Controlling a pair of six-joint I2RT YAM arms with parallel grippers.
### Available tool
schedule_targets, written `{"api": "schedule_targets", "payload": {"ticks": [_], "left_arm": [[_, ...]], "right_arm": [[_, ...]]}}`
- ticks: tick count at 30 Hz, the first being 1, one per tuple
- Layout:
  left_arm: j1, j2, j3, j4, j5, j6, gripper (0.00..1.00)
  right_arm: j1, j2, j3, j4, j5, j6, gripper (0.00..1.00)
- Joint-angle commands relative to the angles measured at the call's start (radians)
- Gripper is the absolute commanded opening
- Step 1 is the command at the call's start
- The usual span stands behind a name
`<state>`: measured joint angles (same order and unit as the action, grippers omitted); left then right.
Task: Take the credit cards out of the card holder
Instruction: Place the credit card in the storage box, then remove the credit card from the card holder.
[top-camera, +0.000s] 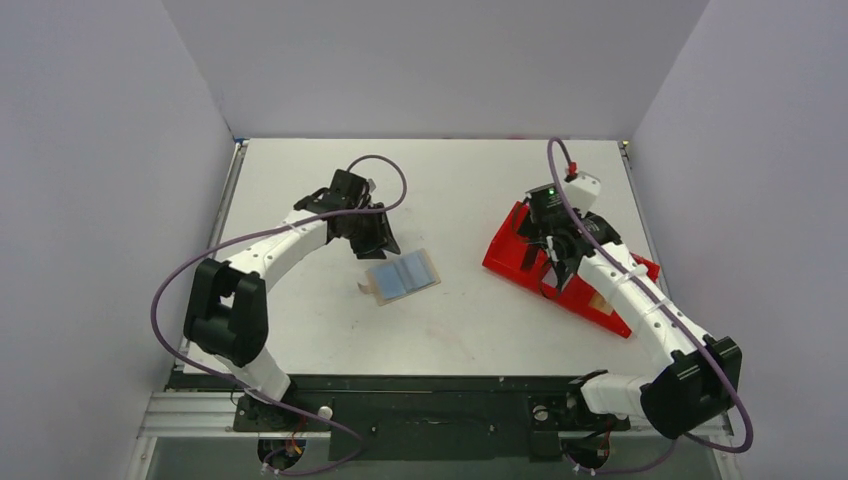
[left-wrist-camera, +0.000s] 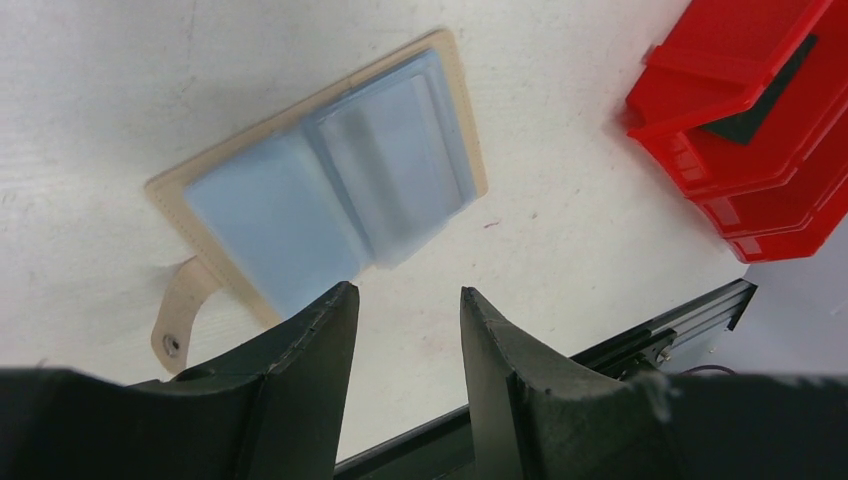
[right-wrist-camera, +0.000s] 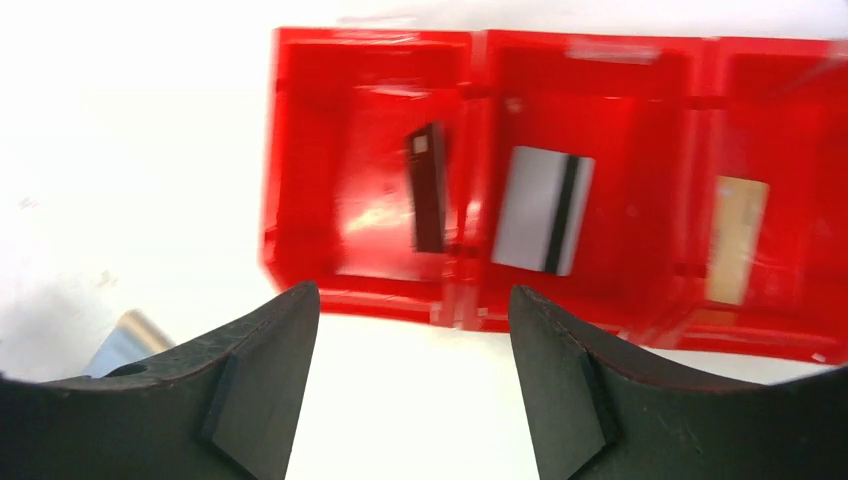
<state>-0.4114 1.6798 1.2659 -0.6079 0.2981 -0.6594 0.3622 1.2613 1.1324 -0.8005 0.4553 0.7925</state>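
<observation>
The tan-brown card holder (top-camera: 402, 277) lies open and flat mid-table, its pale blue inner pockets (left-wrist-camera: 330, 190) facing up and its snap strap (left-wrist-camera: 180, 320) sticking out. I cannot tell whether any cards are in the pockets. My left gripper (left-wrist-camera: 405, 295) hovers open just beside the holder's edge, with nothing between its fingers. My right gripper (right-wrist-camera: 413, 290) is open and empty above the near side of the red tray (right-wrist-camera: 300, 150). In the tray lie a dark card (right-wrist-camera: 428, 190), a pale grey credit card with a black stripe (right-wrist-camera: 540, 210) and a tan card (right-wrist-camera: 738, 240), one per compartment.
The red tray (top-camera: 505, 255) sits at the right of the table, under my right arm. In the left wrist view the tray (left-wrist-camera: 740, 170) lies to the right, and the table's black front rail (left-wrist-camera: 650, 335) runs close below the fingers. Grey walls enclose the table.
</observation>
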Motion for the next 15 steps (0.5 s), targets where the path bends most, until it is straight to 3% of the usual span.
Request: {"api": "schedule_targets", "payload": {"ticks": [1,7,15], "left_arm": [[-0.003,-0.083,-0.083,0.052,-0.059,-0.029,0.4],[-0.003,-0.079,-0.139,0.096,-0.093,-0.05,0.4],[-0.025,-0.036,-0.159,0.162,-0.125,-0.1,0.4]], "right_arm": [[0.121,0.049,0.043,0.134,-0.007,-0.014,0.65],[0.221,0.131,0.05,0.238,-0.061,-0.011,0.65],[0.259,0.211,0.047,0.313,-0.126,-0.016,0.64]]}}
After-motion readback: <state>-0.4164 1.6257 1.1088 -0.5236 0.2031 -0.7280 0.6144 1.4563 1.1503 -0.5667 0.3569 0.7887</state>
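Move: Ahead and well to the left of the empty right hand lies the card holder: about 4 cm farther out, 33 cm left and 17 cm below. From this hand, the storage box's middle is some 8 cm right, 3 cm ahead and 15 cm below. Inside, the black card lies about 10 cm ahead and 1 cm left, the striped card 4 cm ahead and 5 cm right. From the left hand, the holder is roughly 4 cm ahead, 4 cm right and 11 cm below. Swinging left away from the storage box towards the card holder, the right hand travels about 13 cm with its fingers empty and open, sinking some 3 cm late on and turning nearly 20 degrees counter-clockwise. The left hand, also empty and half open, sinks about 3 cm near the holder while easing back and left, then creeps forward slightly. ##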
